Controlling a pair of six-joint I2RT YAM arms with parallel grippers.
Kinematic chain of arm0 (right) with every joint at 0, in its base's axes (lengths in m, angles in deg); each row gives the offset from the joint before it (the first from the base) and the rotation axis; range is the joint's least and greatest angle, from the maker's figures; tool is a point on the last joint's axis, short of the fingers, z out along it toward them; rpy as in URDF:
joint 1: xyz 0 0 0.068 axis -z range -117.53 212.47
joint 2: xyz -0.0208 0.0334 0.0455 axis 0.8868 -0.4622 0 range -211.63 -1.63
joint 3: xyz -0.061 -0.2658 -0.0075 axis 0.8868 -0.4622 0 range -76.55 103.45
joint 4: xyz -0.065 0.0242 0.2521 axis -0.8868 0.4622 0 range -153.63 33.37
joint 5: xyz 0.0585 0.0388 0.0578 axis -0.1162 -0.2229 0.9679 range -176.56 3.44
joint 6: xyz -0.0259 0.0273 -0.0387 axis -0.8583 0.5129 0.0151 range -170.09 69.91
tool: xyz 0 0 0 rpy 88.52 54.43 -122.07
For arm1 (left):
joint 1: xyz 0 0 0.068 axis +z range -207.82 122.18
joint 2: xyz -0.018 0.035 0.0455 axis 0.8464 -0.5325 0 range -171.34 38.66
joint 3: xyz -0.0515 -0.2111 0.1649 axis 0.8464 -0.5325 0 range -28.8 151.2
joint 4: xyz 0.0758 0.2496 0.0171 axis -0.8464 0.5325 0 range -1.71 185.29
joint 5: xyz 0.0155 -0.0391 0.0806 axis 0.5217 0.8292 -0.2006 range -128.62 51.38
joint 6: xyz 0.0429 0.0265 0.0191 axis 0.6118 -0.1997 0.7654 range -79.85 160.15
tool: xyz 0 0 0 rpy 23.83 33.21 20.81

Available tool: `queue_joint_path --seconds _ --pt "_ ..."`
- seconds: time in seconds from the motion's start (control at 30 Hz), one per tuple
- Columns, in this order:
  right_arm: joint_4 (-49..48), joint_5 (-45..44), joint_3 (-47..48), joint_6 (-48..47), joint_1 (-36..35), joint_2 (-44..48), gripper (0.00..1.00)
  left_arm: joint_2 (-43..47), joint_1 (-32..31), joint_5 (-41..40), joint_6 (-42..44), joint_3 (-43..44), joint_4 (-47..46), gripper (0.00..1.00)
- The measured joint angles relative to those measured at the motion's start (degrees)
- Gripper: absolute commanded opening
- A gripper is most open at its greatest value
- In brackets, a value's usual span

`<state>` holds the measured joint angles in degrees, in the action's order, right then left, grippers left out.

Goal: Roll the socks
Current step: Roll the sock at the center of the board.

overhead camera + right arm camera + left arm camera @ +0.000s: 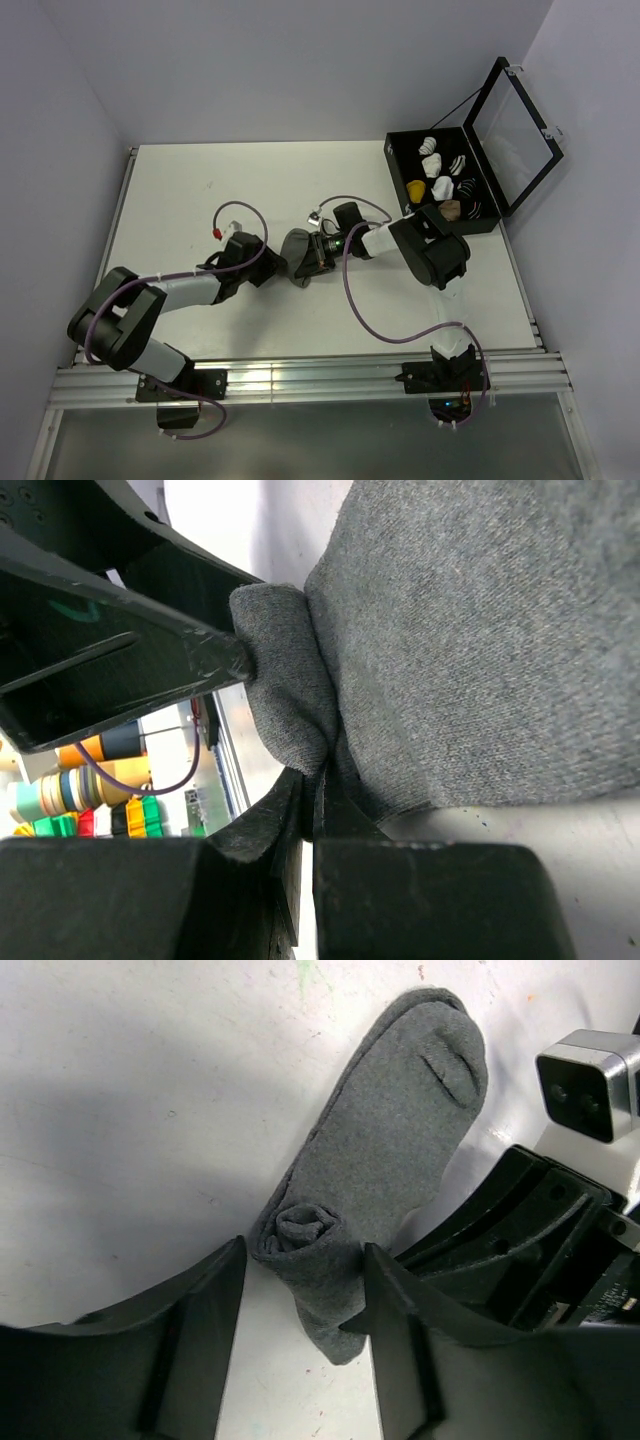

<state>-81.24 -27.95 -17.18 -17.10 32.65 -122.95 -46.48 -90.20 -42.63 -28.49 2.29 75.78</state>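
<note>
A plain grey sock point(297, 252) lies mid-table between both grippers. In the left wrist view the grey sock point(400, 1130) stretches away to the upper right, its near end curled into a small roll point(303, 1227). My left gripper point(305, 1295) is open and straddles that roll; its right finger point(400, 1310) touches the fabric, and a gap remains at the left finger point(195, 1320). My right gripper point(320, 780) is shut on a pinched fold of the grey sock point(480, 630). A mustard-yellow sock bundle point(416, 189) sits in the black case.
The black case point(392, 150) stands at the back right with its clear lid point(518, 125) raised. It holds white point(432, 162) and striped point(466, 186) sock bundles. The two wrists are close together, the right gripper's body point(520, 1250) beside the left fingers. Purple cables loop over the table.
</note>
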Motion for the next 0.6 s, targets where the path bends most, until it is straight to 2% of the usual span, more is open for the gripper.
queue_joint_path --seconds 0.1,0.17,0.33,0.43,0.47,0.6 --pt "1.7 -0.3 0.7 -0.7 0.0 0.0 0.01 -0.3 -0.1 -0.5 -0.5 -0.2 -0.2 0.47" --pt "2.9 -0.6 1.1 -1.3 0.0 0.1 0.03 -0.7 -0.1 -0.8 -0.9 -0.2 -0.1 0.35" --pt "6.3 -3.2 1.4 -4.1 0.0 1.8 0.1 -1.8 -0.1 -1.1 -1.8 -0.2 -0.1 0.23" --pt "9.6 -6.9 1.4 -7.0 -0.4 4.6 0.21 -2.1 -0.1 -1.1 -2.0 0.0 -0.1 0.16" --pt "10.5 -8.3 1.4 -8.0 -0.7 5.7 0.28 -2.1 -0.2 -1.1 -1.9 0.2 0.1 0.14" --pt "13.5 -14.9 0.9 -12.5 -2.8 11.2 0.38 -2.5 -0.3 -1.2 -0.6 1.8 2.6 0.12"
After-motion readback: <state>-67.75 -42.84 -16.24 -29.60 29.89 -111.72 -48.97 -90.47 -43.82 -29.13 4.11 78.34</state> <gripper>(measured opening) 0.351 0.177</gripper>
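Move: Close under and just ahead of the left fingertips is the sock's rolled near end, its middle about 1 cm forward, 2 cm right and 1 cm down; the flat part still to be rolled lies about 4 cm ahead, 3 cm right and 2 cm lower. From the right hand, which already pinches the roll's right side, the roll's middle is about 2 cm left, level in depth and 1 cm down, and the flat part some 5 cm ahead, 1 cm left and 2 cm down. Sinking only about 1 cm, the left hand closes its half-open fingers on the left end of the rolled edge and pinches it. The right hand, first keeping its grip, then opens partway, lets go and lifts off, about 2.5 cm up and 1 cm forward, rolling some 15 degrees as its tips dip. ##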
